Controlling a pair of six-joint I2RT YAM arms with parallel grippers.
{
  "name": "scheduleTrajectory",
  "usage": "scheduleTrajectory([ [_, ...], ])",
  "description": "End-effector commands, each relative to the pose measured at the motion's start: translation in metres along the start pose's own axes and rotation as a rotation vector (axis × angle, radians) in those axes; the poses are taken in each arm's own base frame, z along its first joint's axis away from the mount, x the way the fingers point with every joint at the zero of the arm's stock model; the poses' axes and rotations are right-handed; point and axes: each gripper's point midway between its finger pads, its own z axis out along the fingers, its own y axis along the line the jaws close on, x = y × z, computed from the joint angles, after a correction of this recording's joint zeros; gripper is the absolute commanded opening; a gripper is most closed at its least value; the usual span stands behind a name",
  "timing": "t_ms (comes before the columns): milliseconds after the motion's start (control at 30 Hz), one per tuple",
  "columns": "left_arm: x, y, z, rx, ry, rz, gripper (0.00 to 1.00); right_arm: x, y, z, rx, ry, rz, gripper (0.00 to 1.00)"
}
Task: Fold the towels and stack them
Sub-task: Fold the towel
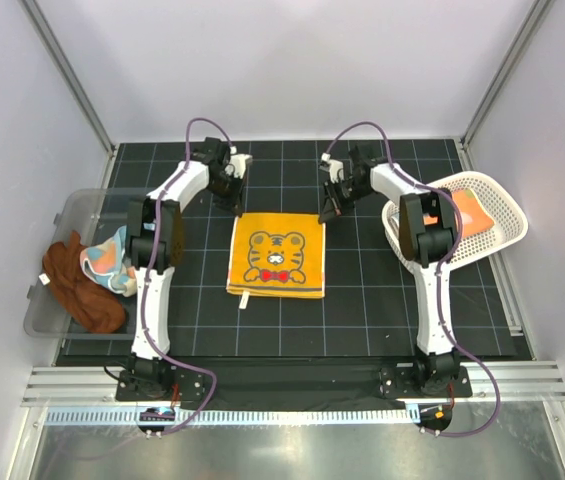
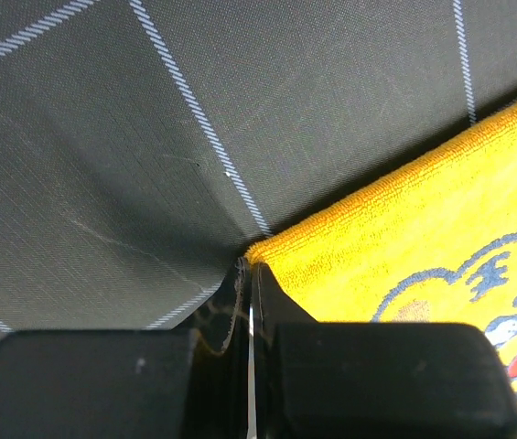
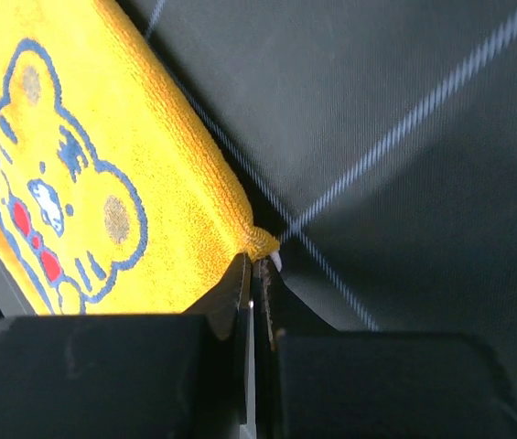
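Note:
A yellow-orange towel with a cartoon tiger face (image 1: 275, 255) lies flat on the black grid mat, between the two arms. My left gripper (image 1: 238, 208) is down at the towel's far left corner. In the left wrist view the gripper (image 2: 247, 265) is shut, with the corner of the towel (image 2: 423, 238) pinched at its tips. My right gripper (image 1: 327, 210) is at the far right corner. The right wrist view shows the gripper (image 3: 258, 261) shut on that corner of the towel (image 3: 102, 183).
A clear plastic bin (image 1: 72, 215) at the left holds a rust-brown towel (image 1: 82, 285) and a light blue patterned cloth (image 1: 107, 258). A white perforated basket (image 1: 497, 235) at the right holds a red-orange towel (image 1: 470, 212).

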Motion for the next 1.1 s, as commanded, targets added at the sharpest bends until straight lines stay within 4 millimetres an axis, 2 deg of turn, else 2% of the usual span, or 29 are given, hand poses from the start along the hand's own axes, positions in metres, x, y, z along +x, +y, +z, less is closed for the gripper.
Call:
scheduleTrajectory([
  [0,-0.008,-0.014,-0.019,0.032,-0.029,-0.067,0.00,-0.030,0.024,-0.039,0.081,-0.117,-0.032,0.01],
  [33,-0.018,-0.020,-0.034,0.027,-0.080,-0.098,0.00,-0.032,0.028,-0.045,0.106,-0.135,-0.036,0.01],
  [67,-0.022,-0.025,-0.043,0.033,-0.107,-0.112,0.00,-0.021,0.031,-0.046,0.119,-0.121,-0.015,0.01],
  [100,-0.024,-0.031,-0.051,0.042,-0.131,-0.124,0.00,-0.030,0.047,-0.066,0.146,-0.166,-0.025,0.01],
  [133,-0.019,-0.042,-0.070,0.051,-0.154,-0.131,0.00,-0.028,0.052,-0.071,0.168,-0.171,-0.022,0.01],
  [167,-0.021,-0.048,-0.078,0.042,-0.182,-0.153,0.00,-0.016,0.052,-0.074,0.229,-0.157,-0.005,0.01],
  [200,-0.016,-0.053,-0.085,0.045,-0.189,-0.158,0.00,-0.011,0.058,-0.080,0.249,-0.160,0.012,0.01],
  [233,-0.009,-0.064,-0.106,0.045,-0.213,-0.148,0.00,-0.013,0.074,-0.098,0.268,-0.194,0.021,0.01],
  [267,-0.001,-0.066,-0.113,0.019,-0.215,-0.157,0.00,0.003,0.080,-0.096,0.278,-0.169,0.040,0.01],
  [300,0.004,-0.073,-0.123,0.020,-0.231,-0.150,0.00,0.010,0.090,-0.098,0.286,-0.163,0.036,0.01],
  [333,0.009,-0.080,-0.131,0.030,-0.240,-0.148,0.00,0.012,0.107,-0.115,0.306,-0.191,0.007,0.01],
  [367,0.023,-0.090,-0.148,0.036,-0.257,-0.147,0.00,0.028,0.119,-0.109,0.317,-0.160,0.014,0.01],
  [400,0.030,-0.103,-0.154,0.057,-0.263,-0.139,0.00,0.034,0.131,-0.113,0.319,-0.161,0.004,0.01],
  [433,0.038,-0.109,-0.160,0.058,-0.269,-0.135,0.00,0.039,0.148,-0.126,0.319,-0.179,-0.008,0.01],
  [467,0.049,-0.121,-0.177,0.061,-0.300,-0.121,0.00,0.052,0.163,-0.123,0.323,-0.161,-0.015,0.01],
  [533,0.064,-0.140,-0.187,0.075,-0.303,-0.109,0.00,0.064,0.183,-0.130,0.313,-0.155,-0.016,0.01],
  [567,0.067,-0.147,-0.194,0.077,-0.313,-0.100,0.00,0.067,0.198,-0.143,0.301,-0.191,-0.025,0.01],
  [600,0.070,-0.151,-0.206,0.059,-0.340,-0.092,0.00,0.069,0.206,-0.147,0.301,-0.203,-0.035,0.01],
  [667,0.075,-0.158,-0.214,0.048,-0.334,-0.107,0.00,0.066,0.220,-0.165,0.296,-0.255,-0.060,0.01],
  [733,0.067,-0.151,-0.226,-0.016,-0.353,-0.135,0.00,0.058,0.220,-0.176,0.330,-0.295,-0.086,0.01],
  [767,0.062,-0.148,-0.228,-0.039,-0.354,-0.142,0.00,0.047,0.221,-0.184,0.349,-0.324,-0.104,0.01],
  [800,0.049,-0.143,-0.231,-0.067,-0.368,-0.150,0.00,0.042,0.215,-0.181,0.367,-0.308,-0.122,0.01],
  [867,0.039,-0.126,-0.227,-0.153,-0.353,-0.169,0.00,0.019,0.215,-0.184,0.386,-0.335,-0.156,0.01],
  [900,0.025,-0.119,-0.220,-0.180,-0.341,-0.176,0.00,0.013,0.204,-0.173,0.401,-0.308,-0.168,0.01],
  [933,0.020,-0.113,-0.215,-0.200,-0.330,-0.182,0.00,-0.003,0.199,-0.175,0.410,-0.334,-0.176,0.01],
  [967,0.012,-0.106,-0.212,-0.207,-0.329,-0.189,0.00,-0.010,0.190,-0.172,0.421,-0.330,-0.172,0.01],
  [1000,0.006,-0.099,-0.204,-0.212,-0.317,-0.193,0.00,-0.013,0.170,-0.155,0.433,-0.287,-0.145,0.01],
  [1067,-0.016,-0.081,-0.186,-0.220,-0.312,-0.204,0.00,-0.033,0.153,-0.150,0.417,-0.301,-0.160,0.01],
])
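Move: Each hand already pinches a far corner of the yellow towel near the table; its middle lies about 12 cm back and 13 cm right of the left hand, 15 cm left and 12 cm back of the right. The clear bin is roughly 38 cm left and 14 cm back of the left hand; the white basket is some 39 cm right and 3 cm back of the right hand. Both hands, still pinching the far corners, lift and draw back some 20 cm, then swing forward 8 cm. ##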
